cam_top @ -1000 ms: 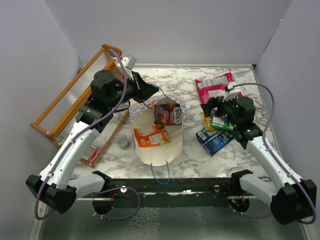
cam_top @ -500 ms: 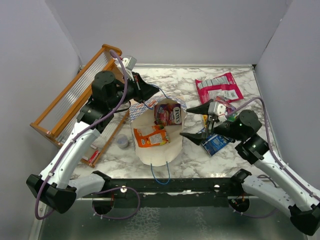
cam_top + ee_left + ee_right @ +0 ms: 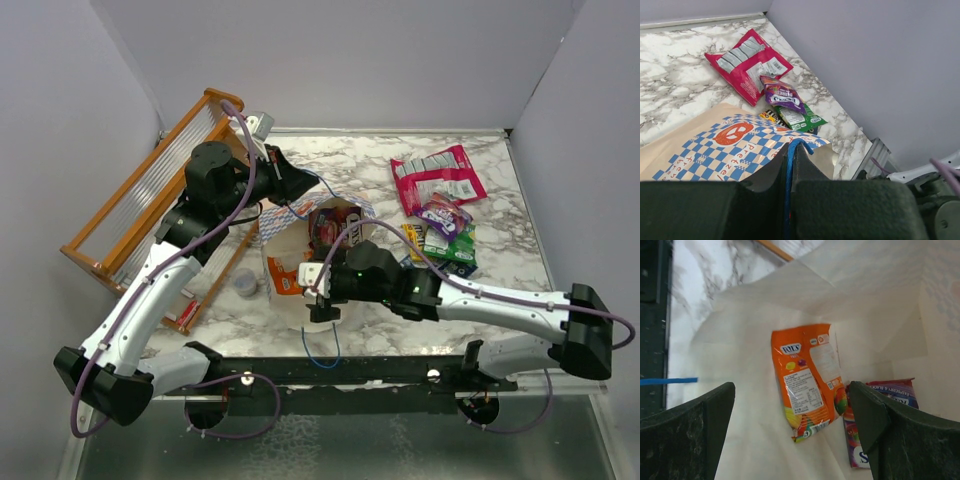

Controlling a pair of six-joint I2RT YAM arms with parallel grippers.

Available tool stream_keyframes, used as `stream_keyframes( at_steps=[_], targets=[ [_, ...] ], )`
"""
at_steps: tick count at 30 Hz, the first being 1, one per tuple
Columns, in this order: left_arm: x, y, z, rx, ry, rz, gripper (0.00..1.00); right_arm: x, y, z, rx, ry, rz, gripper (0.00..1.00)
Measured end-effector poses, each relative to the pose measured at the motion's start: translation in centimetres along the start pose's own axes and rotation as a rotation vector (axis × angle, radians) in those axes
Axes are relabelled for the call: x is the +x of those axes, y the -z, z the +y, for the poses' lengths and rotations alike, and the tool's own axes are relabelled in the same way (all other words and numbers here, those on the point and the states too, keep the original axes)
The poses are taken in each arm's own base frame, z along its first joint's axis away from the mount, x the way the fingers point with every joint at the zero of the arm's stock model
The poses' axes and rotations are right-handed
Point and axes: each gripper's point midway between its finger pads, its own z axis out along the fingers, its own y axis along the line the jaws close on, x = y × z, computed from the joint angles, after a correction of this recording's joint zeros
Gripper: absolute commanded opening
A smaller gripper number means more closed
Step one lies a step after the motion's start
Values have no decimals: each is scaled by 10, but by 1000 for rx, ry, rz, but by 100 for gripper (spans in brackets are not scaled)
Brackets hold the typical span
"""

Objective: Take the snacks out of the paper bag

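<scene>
The paper bag (image 3: 285, 305) lies on the marble table with its cream inside facing up and its mouth toward the near edge. My left gripper (image 3: 790, 150) is shut on its blue string handle (image 3: 788, 165) at the far end; the checkered outside (image 3: 720, 155) shows below it. My right gripper (image 3: 792, 435) hangs open and empty over the bag's inside, its jaws on either side of an orange packet (image 3: 807, 385). A purple-red packet (image 3: 880, 425) lies beside it. Outside the bag, at the right, lie a pink-red pouch (image 3: 437, 178), a purple wrapper (image 3: 445, 213), a green packet (image 3: 452, 245) and a yellow bar (image 3: 412, 240).
An orange wooden rack (image 3: 150, 190) leans against the left wall. A small grey cup (image 3: 245, 285) stands just left of the bag. The bag's other blue string handle (image 3: 320, 350) trails over the near table edge. Grey walls close in on three sides.
My right arm swung left from the snack pile to the bag's mouth, jaws open and empty throughout. The purple wrapper now shows on the pile. My left gripper kept its hold without moving.
</scene>
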Motion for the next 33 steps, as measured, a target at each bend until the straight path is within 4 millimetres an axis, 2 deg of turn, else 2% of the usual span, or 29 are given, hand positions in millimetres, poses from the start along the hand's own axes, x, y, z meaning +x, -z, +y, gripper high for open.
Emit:
stream_keyframes(
  at_steps=[3, 11, 16, 22, 29, 33],
  targets=[
    [0, 0, 0, 0, 0, 1, 0, 17, -16, -1, 12, 55, 90, 79],
    [0, 0, 1, -1, -2, 1, 0, 52, -39, -8, 21, 179, 256, 63],
    [0, 0, 1, -1, -6, 1, 0, 79, -44, -4, -2, 215, 353, 59],
    [0, 0, 1, -1, -8, 1, 0, 92, -50, -2, 4, 222, 383, 55],
    [0, 0, 1, -1, -8, 2, 0, 115, -59, 6, 7, 224, 406, 55],
    [0, 0, 1, -1, -8, 2, 0, 121, -63, 6, 30, 227, 400, 56]
  ],
)
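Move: The orange snack pack lies low inside the open paper bag, roughly 6 cm ahead of the right hand, 3 cm to its left and 16 cm below. The dark red snack lies about 10 cm farther out than the pack and 8 cm to its right, about level in height. The bag's free blue handle loops out some 11 cm back from the right hand, about 7 cm lower. From the left hand, the orange pack is about 7 cm back, 2 cm left and 34 cm down. The orange snack pack is what the right hand sinks towards, down into the paper bag by about 12 cm; some 5 cm forward comes in mostly at the start, then the way is nearly straight down. The wrist tips roughly 25 degrees so the fingers point more steeply down, and they narrow from wide open to about half, astride the pack's near end, with no touch to be seen. The left hand stays put, still pinching the bag's far blue handle. ##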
